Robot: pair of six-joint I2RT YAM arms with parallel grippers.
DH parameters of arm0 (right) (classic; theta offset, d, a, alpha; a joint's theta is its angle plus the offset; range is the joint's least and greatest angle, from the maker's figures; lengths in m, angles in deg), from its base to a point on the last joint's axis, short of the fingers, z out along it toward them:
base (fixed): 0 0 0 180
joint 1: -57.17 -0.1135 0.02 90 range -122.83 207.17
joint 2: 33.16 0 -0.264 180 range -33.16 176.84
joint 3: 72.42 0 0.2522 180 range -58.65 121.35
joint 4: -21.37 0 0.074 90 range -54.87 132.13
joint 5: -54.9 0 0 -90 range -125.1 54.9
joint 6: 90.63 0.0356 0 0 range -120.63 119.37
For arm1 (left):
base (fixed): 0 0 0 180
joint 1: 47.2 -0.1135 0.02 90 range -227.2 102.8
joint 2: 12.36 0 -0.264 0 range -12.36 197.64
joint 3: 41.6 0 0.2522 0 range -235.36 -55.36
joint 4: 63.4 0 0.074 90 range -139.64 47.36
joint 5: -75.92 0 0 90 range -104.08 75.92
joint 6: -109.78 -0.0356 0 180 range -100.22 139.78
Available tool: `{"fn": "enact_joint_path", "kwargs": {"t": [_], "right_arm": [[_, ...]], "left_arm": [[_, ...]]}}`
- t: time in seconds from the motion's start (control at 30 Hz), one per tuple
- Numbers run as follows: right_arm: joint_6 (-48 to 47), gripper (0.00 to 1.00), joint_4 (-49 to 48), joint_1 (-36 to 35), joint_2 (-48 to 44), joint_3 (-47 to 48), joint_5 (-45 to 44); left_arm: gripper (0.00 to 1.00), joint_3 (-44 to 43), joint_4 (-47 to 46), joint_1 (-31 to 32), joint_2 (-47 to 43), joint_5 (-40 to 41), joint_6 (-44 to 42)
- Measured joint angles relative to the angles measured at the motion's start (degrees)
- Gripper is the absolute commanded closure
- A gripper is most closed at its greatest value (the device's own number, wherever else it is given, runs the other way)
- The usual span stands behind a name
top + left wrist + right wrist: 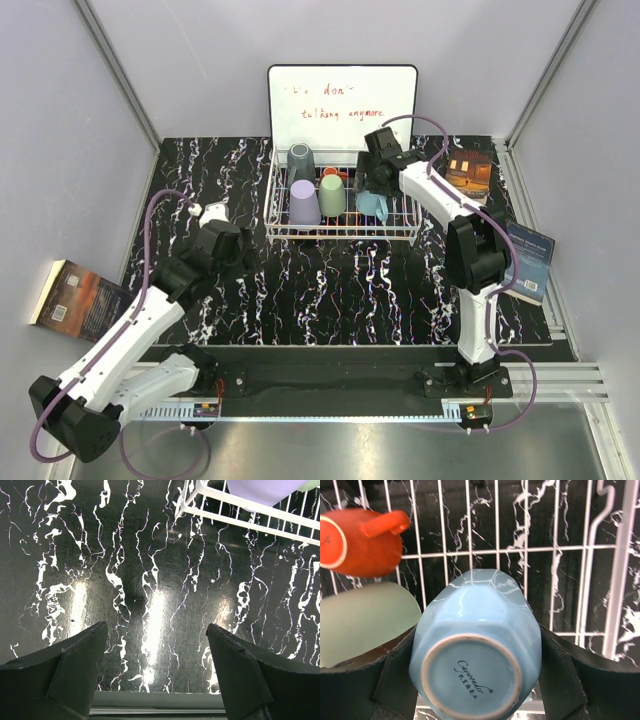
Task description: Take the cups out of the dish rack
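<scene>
The white wire dish rack (340, 233) stands at the back middle of the marble-patterned table. In it, upside down, are a dark grey cup (300, 163), a lilac cup (305, 203), a pale green cup (333, 196), a small orange cup (333, 174) and a light blue cup (373, 206). My right gripper (478, 630) reaches down into the rack, and its two fingers press against opposite sides of the light blue cup (475, 645). The orange cup (362, 542) and the green cup (365, 620) lie just to its left. My left gripper (157, 630) hangs open over bare table left of the rack (240, 520).
A whiteboard (342, 105) with red writing leans behind the rack. One book (80, 300) lies off the table's left edge, and two books (470, 170) (530, 260) lie along the right side. Grey walls close in the table on three sides.
</scene>
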Motion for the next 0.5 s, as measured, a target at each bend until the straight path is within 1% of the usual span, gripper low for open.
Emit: {"fn": "enact_joint_path", "kwargs": {"t": [0.23,0.5], "right_arm": [[-0.87,1.00,2.62,-0.24,-4.90,-1.55,-0.59],[-0.52,1.00,2.60,-0.24,-17.18,-3.30,2.51]], "left_arm": [[0.15,-0.55,-1.97,0.15,3.34,-0.15,0.04],[0.14,-4.15,-6.32,0.35,7.61,-1.03,0.02]]}}
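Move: The blue cup is already between the right hand's fingers, its middle about 2 cm below the hand point and still down in the rack. Level with it ahead, the green cup stands some 8 cm to the left and the purple cup about 14 cm left; the small red cup is 8 cm left and 5 cm farther out. From the left hand, the blue cup lies roughly 22 cm ahead and 24 cm right, some 6 cm lower. Still gripping the blue cup, the right hand rises 12 cm, drawing back; open left edges forward-right towards the rack. ##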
